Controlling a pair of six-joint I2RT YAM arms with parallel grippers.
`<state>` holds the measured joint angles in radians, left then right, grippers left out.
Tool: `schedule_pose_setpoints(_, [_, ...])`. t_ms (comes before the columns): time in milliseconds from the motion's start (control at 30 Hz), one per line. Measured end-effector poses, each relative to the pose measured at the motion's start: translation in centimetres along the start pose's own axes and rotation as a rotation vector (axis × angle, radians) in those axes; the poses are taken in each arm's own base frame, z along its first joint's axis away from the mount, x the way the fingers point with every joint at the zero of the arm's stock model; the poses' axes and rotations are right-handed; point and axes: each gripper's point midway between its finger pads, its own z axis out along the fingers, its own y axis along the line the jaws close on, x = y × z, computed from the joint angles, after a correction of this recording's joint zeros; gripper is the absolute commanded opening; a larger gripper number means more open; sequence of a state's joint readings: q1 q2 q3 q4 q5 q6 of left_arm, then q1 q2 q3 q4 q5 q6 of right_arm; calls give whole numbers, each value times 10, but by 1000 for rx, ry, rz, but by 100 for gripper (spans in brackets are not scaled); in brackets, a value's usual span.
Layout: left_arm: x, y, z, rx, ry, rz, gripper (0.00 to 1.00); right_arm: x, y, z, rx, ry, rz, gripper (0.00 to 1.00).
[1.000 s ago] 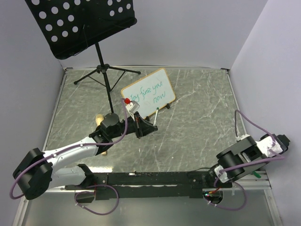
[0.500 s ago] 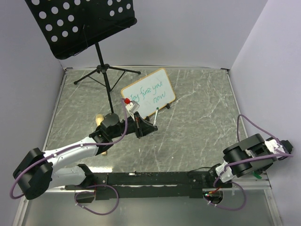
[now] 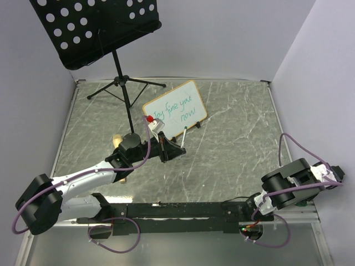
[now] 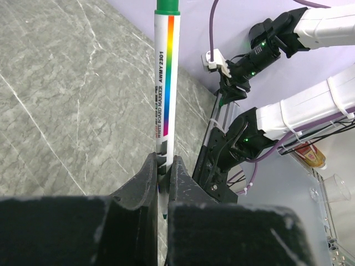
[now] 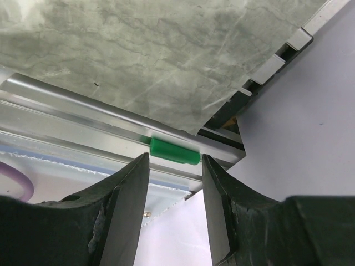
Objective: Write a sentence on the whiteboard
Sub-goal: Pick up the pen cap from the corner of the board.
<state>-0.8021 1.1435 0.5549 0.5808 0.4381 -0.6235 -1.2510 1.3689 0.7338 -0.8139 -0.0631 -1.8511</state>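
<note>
The whiteboard (image 3: pixel 176 108), tan-framed, leans tilted at the back middle of the table with green handwriting on it. My left gripper (image 3: pixel 171 147) sits just in front of the board, apart from it. It is shut on a white marker (image 3: pixel 182 137) with a rainbow stripe (image 4: pixel 166 83), gripped near the tip end between the fingers (image 4: pixel 147 177). My right gripper (image 5: pixel 175 160) hangs at the near right corner (image 3: pixel 331 176), open. A green marker cap (image 5: pixel 174 151) lies on the aluminium rail just beyond its fingertips, untouched.
A black perforated music stand (image 3: pixel 94 27) rises at the back left, its tripod legs (image 3: pixel 119 83) spreading on the marble table (image 3: pixel 233 133). A small tan wooden object (image 3: pixel 117 139) lies beside the left arm. The aluminium rail (image 5: pixel 66 105) and the right wall (image 3: pixel 321 83) hem in the right gripper.
The right arm has swung out toward the near right corner and its jaws have narrowed slightly. The left arm and the marker have not moved.
</note>
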Motion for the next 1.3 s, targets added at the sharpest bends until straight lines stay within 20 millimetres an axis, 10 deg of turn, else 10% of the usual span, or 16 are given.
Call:
schedule_pose_setpoints(600, [4,3,2,-1,13,-7,1,8,1,13,-33,37,-38,51])
schedule_pose_setpoints(1300, [6,3,4,3,16,-23,1,8,4,13,-124,16,-74,24])
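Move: The pen cap lies lengthwise along the metal rail beneath the right hand, about 2 cm below it, 1 cm back and level with it sideways. The marble table's near right corner is about 2 cm ahead of the cap and 1 cm to its right; the side wall's foot is about 5 cm to the cap's right, level with it front to back. From the left hand the cap is roughly 56 cm right, 16 cm back and 22 cm below. The right fingers come to pinch the green cap between their tips: pointing down, the hand first sinks about 1.5 cm towards it, easing back about 1 cm and tilting only slightly. Near the bottom of that descent the half-open fingers close to about half their starting gap, and the hand then stays low at the rail. ##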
